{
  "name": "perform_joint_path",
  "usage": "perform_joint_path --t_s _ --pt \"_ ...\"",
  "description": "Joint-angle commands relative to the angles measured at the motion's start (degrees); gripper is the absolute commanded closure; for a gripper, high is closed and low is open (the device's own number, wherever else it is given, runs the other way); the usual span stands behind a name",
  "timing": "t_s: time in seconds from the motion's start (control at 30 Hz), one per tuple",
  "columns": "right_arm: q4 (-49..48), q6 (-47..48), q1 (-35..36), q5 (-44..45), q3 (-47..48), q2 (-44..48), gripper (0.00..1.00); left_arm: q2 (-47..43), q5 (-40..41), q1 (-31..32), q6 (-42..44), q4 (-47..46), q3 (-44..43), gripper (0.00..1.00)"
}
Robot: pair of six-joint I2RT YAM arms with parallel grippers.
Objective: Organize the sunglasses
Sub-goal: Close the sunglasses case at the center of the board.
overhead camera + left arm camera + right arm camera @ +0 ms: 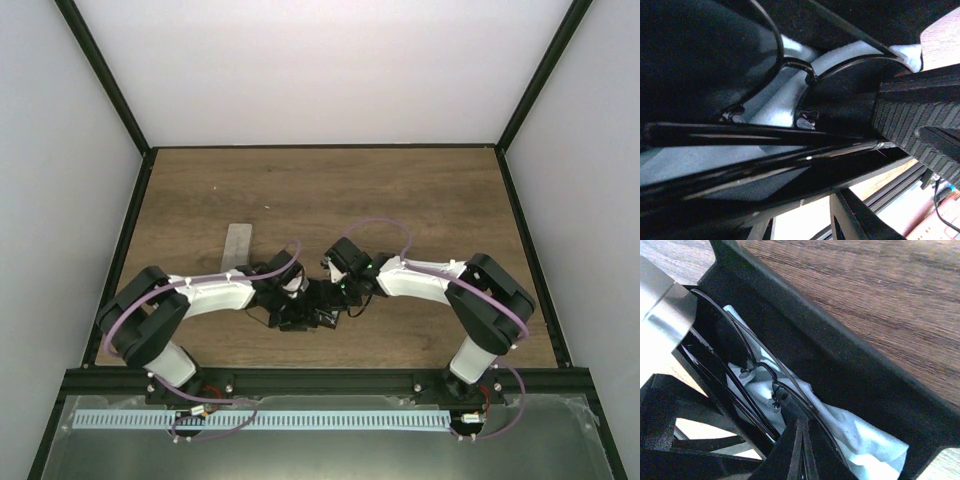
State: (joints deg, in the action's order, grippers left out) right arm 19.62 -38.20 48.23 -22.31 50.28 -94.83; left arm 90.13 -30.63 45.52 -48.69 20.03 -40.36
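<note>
A pair of sunglasses (765, 369) with thin dark wire frames lies folded in an open black case (840, 360) on a light blue cloth (860, 430). My right gripper (785, 401) is shut, and its tip presses on one lens beside the bridge. In the left wrist view the sunglasses (795, 65) fill the frame, with their slender arms crossing just in front of the camera. The right gripper's ribbed finger (910, 120) rests on the lens there. From above, my left gripper (290, 300) and my right gripper (335, 290) meet over the case (305, 320). The left fingers are hidden.
A pale oblong case (238, 245) lies on the wooden table (400, 200), just beyond the left arm. The table's black frame rail (320, 375) runs along the near edge behind the arms.
</note>
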Motion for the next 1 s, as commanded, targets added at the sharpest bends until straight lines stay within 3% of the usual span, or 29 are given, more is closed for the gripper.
perform_joint_path --t_s 0.0,0.3,0.53,0.8,0.97 --pt "1.6 0.8 1.7 -1.5 -0.2 0.7 0.99 1.6 2.6 -0.1 2.0 -1.3 -1.5 0.68" --pt "8.6 3.2 1.1 6.5 7.8 4.9 0.99 -6.4 3.6 -0.1 2.1 1.9 1.7 0.68" --pt "9.6 4.6 -3.6 8.0 10.8 10.1 0.98 -12.6 3.7 -0.1 1.4 4.5 4.3 0.69" --pt "8.3 11.4 -11.8 5.5 16.4 1.8 0.95 -14.8 3.1 0.1 -1.6 2.6 9.8 0.69" --pt "6.5 16.3 -12.9 4.5 17.8 -3.8 0.95 -14.0 5.4 0.1 -2.4 0.7 11.7 0.69"
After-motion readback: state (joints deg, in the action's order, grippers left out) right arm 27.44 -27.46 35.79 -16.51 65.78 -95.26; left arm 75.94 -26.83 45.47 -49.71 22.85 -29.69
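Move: Just beyond the left hand is the open sunglasses case, its middle about 5 cm ahead and 1 cm to the right, some 1 cm lower; the sunglasses in it lie 3 cm ahead and 1 cm right. From the right hand the case's middle is roughly 1 cm ahead, 3 cm left and 2 cm lower, the sunglasses 1 cm back and 1 cm left, the grey block some 12 cm ahead and 20 cm left. Lifting out of the open case, the right hand climbs about 10 cm with its fingers practically shut, then sweeps forward some 12 cm past the far edge, tips tilting forward, and begins to sink. The left hand rises off the near side, then goes left and back while dropping to its old height, away from the case, its opening unchanged. ##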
